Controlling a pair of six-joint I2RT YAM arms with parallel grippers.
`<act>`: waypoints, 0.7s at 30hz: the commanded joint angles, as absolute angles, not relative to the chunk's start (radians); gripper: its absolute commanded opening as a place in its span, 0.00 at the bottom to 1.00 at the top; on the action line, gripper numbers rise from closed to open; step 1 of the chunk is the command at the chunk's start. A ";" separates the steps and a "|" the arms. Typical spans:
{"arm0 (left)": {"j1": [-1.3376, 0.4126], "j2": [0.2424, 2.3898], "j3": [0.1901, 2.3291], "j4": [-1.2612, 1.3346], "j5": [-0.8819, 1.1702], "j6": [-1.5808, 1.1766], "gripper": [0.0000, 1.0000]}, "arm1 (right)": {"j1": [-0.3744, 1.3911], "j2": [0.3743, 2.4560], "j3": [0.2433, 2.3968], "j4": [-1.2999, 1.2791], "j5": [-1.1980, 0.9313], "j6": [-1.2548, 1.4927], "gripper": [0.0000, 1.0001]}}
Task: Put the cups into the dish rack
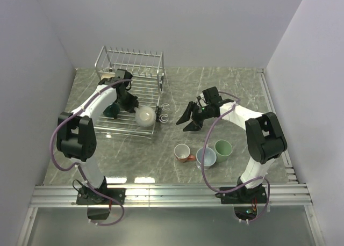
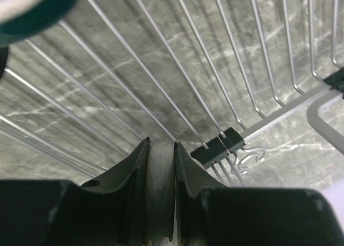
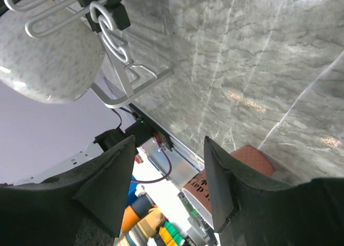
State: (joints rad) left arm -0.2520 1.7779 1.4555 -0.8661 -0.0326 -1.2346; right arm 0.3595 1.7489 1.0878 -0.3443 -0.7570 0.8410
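The dish rack (image 1: 130,53) stands at the far left. In it lie a dark green cup (image 1: 112,110), a tan cup (image 1: 107,74) at the back left, and a wide cream cup (image 1: 144,115) at the front right. My left gripper (image 1: 134,106) reaches into the rack, shut on the cream cup; a pale strip of it shows between the jaws of the left gripper (image 2: 161,142). My right gripper (image 1: 189,120) hovers open and empty right of the rack. Three cups stand on the table: red-brown (image 1: 183,152), blue-grey (image 1: 206,157), pale green (image 1: 223,148).
Two wire hooks (image 1: 164,114) hang off the rack's right end. An aluminium rail (image 1: 172,192) runs along the near table edge and another (image 1: 274,111) along the right side. Walls close in the back and both sides.
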 commanded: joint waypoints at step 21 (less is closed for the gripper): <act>-0.259 1.802 1.437 -0.909 0.031 -1.327 0.61 | 0.353 1.743 1.126 -0.376 -0.808 0.769 0.59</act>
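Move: The left hand holds the white cup by its handle, the cup's middle about 4 cm right, 3 cm back and 3 cm below. It is headed for the rack's front-right bars, some 4 cm right, 4 cm back and 6 cm below the hand. The green cup sits roughly 10 cm left and 1 cm back; the cream cup about 11 cm ahead and 11 cm left. From the right hand the white cup lies some 16 cm left and 4 cm ahead. Still pinching the white cup's handle, the left hand eases about 1.5 cm down and 1 cm back towards the rack's front-right bars, then opens its fingers from a narrow gap to over half wide and lets go. It stays around the handle, the wrist barely tilting and no retreat begun. ##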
